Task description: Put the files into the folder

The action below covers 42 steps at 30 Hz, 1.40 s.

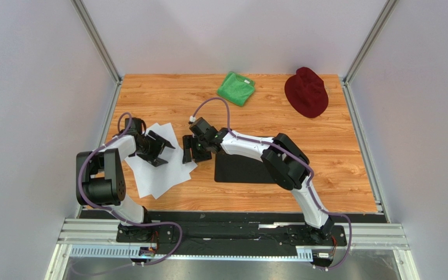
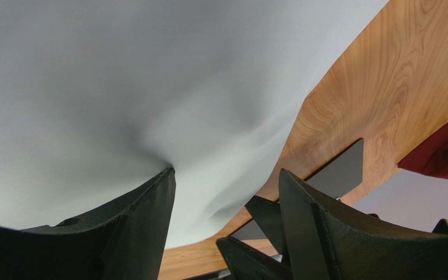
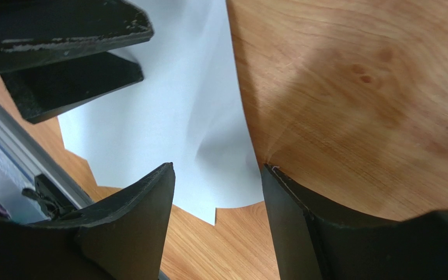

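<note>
The files [image 1: 157, 175] are white sheets fanned out on the left of the wooden table. My left gripper [image 1: 164, 150] is open, low over them. In the left wrist view the paper [image 2: 121, 87] fills the left of the frame and buckles up between the spread jaws of the left gripper [image 2: 226, 172]. My right gripper [image 1: 188, 150] is open too, at the sheets' right edge. In the right wrist view that paper edge [image 3: 197, 116] lies between the jaws of the right gripper [image 3: 216, 169]. The folder [image 1: 239, 169], a flat black board, lies to the right, partly under the right arm.
A green cloth [image 1: 236, 88] and a dark red hat [image 1: 306, 91] lie at the far edge of the table. Grey walls close in both sides. The two grippers face each other, a short gap apart. A metal rail [image 1: 232, 236] runs along the near edge.
</note>
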Available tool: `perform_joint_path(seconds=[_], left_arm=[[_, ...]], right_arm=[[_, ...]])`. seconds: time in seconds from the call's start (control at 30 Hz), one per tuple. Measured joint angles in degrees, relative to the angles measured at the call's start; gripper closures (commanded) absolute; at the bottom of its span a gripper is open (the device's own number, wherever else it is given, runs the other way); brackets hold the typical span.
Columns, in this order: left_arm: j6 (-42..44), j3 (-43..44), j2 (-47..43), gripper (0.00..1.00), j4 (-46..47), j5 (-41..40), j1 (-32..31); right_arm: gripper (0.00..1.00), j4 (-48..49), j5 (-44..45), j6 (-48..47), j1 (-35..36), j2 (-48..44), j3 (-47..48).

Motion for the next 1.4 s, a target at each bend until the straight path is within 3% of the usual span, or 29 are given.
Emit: perform_joint_path(seconds=[0.4,0.83,1.0,1.07,1.17,1.3,1.4], left_arm=[[-0.20,-1.64,0.07,0.27,2.25,4.28,0.00],[0.15,-1.77,-0.39,0.28,1.14,6.01,0.13],[0.42,-1.77,-0.66,0.28,0.90,6.36,0.13],[0.70,-1.77,-0.79,0.28,0.90,6.40,0.11],[1.95,-1.57,-2.08,0.25,-0.24,5.99,0.11],[3.89,-0.59,-8.90,0.25,-3.08,3.89,0.11],[5.64,2.21,-16.20,0.25,-5.90,2.23,0.11]], right_arm=[[0.36,2.05,-13.38,-6.88,-0.59,0.98,-0.52],[0.40,18.29,-26.53,1.81,-5.77,2.62,-6.10],[0.54,21.33,-28.85,4.85,-6.14,3.17,-6.34],[0.67,22.14,-29.51,5.68,-6.12,3.19,-6.36],[0.79,23.23,-30.08,6.71,-6.05,3.43,-6.45],[1.00,22.43,-29.92,6.32,-5.86,4.39,-5.95],[1.00,17.92,-29.68,3.72,-5.70,5.60,-3.26]])
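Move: Just under the right hand, whose open fingers straddle its right corner (about 2 cm back, 1 cm right), lies the upper file; its middle is some 12 cm left of that hand, about 1 cm below and level fore and aft. The folder, a black clipboard, lies about 19 cm right of the right hand, neither ahead nor back; the green cloth some 25 cm ahead and 14 cm right. From the left hand, the file's middle is about 2 cm back and just below. Working at the file's corner, the right hand eases about 3 cm back and a little left, turning counter-clockwise, then comes forward some 2 cm and rises slightly, its left side rolling up some 20 degrees; last it dips and shuts its fingers on the upper file's right edge. The left fingers, already on the files, slide a little right and back, then lift off about 8 cm. ##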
